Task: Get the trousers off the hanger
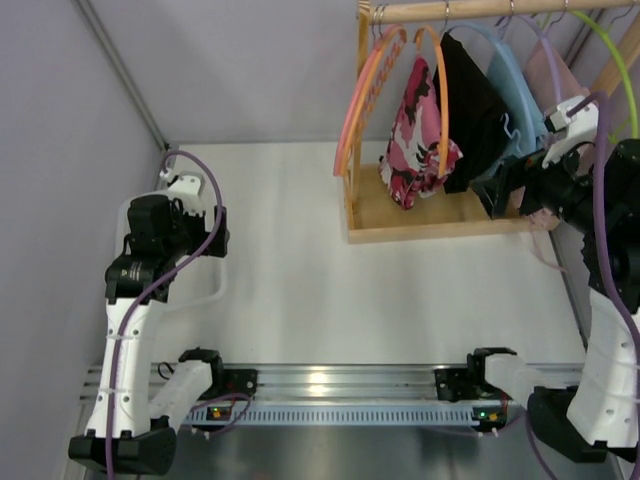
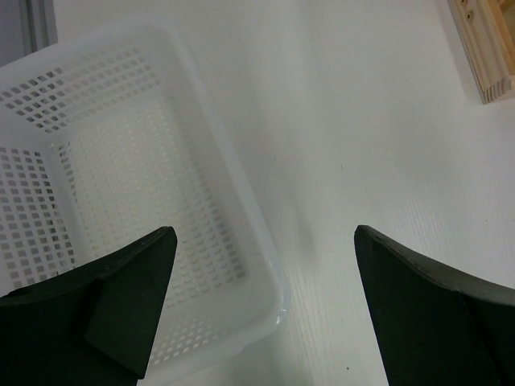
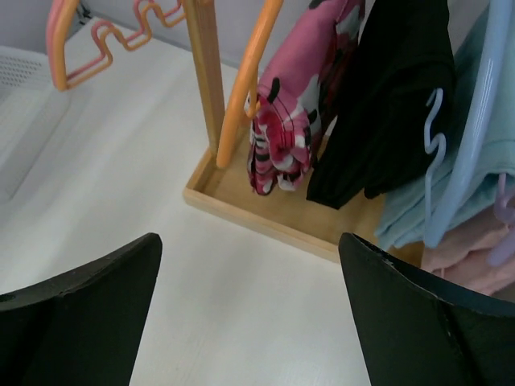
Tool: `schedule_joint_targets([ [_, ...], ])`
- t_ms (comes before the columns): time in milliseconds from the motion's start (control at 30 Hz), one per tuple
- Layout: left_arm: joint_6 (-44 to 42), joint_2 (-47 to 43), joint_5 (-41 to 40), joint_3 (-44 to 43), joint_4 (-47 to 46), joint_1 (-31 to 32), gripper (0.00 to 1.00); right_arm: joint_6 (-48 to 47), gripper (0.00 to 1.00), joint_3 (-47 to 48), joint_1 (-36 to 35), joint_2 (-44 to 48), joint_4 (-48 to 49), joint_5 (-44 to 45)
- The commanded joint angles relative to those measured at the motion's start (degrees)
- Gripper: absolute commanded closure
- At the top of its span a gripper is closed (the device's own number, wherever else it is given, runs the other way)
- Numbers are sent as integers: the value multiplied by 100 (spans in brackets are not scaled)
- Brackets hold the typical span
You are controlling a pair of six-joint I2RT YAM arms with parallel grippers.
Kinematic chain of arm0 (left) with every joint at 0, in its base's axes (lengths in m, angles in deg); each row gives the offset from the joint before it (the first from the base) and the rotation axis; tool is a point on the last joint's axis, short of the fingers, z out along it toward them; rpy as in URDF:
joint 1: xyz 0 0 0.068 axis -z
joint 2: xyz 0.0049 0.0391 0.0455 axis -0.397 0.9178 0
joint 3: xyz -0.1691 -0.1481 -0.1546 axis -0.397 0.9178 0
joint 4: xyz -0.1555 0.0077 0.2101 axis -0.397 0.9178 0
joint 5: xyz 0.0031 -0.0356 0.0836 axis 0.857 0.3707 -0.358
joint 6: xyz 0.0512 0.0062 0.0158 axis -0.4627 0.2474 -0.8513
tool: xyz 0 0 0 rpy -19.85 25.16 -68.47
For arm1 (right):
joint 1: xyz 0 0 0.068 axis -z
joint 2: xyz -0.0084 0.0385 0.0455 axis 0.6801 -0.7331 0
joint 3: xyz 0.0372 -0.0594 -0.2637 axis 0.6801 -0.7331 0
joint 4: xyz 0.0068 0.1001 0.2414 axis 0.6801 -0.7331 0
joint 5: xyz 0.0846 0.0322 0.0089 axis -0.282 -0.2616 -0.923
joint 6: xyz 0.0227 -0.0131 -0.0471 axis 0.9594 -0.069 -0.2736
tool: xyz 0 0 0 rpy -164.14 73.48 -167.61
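The pink, white and black camouflage trousers (image 1: 420,135) (image 3: 286,121) hang on an orange hanger (image 1: 440,85) (image 3: 249,80) on the wooden rack. Right beside them, the plain black trousers (image 1: 475,105) (image 3: 386,96) hang too. My right gripper (image 1: 510,190) (image 3: 249,273) is open above the table in front of the rack's base, holding nothing and short of the trousers. My left gripper (image 1: 200,235) (image 3: 16,72) (image 2: 261,265) is open and empty over the corner of a white basket (image 2: 121,161), far left of the rack.
The rack has a wooden tray base (image 1: 380,220) (image 3: 265,213) and a post (image 3: 205,72). An empty pink-orange hanger (image 1: 365,100) (image 3: 88,48) hangs at its left end. Light blue and pale pink garments (image 3: 483,177) hang right of the black trousers.
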Motion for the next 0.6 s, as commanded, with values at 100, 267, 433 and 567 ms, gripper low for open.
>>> schedule_joint_targets([
  [100,257,-96,106,-284,-207,13,1,1601,13,829,-78,-734,1515,-525],
  [267,336,10,123,-442,-225,13,1,2296,23,1130,-96,-1596,1919,-762],
  [433,363,98,132,-547,-216,13,1,3130,32,1200,-149,-2167,2622,-1193],
  [567,495,185,-175,-574,-216,13,1,3176,37,1253,-298,-2431,2755,-957],
])
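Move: The front arm of the orange hanger, from which the pink-and-black patterned trousers hang, is about 16 cm ahead of the right hand, 7 cm to its left and some 5 cm higher. The trousers' middle is roughly 18 cm ahead, 9 cm left and 8 cm below; the black garment is 18 cm ahead, 3 cm left and about 5 cm below. The blue hanger is 13 cm ahead and 2 cm right, slightly higher. From the left hand the orange hanger's arm is some 18 cm ahead, 38 cm right and 20 cm higher. The right hand reaches quickly forward, about 14 cm, drifting some 5 cm left, towards the front arm of the orange hanger beside the black garment, first rising about 5 cm and then easing down a couple. On the way it rolls its left side up by some 25 degrees while the fingers, nearly wide open to begin with, narrow to about two thirds, coming up close around the hanger's arm without shutting; whether they touch it can't be seen. ##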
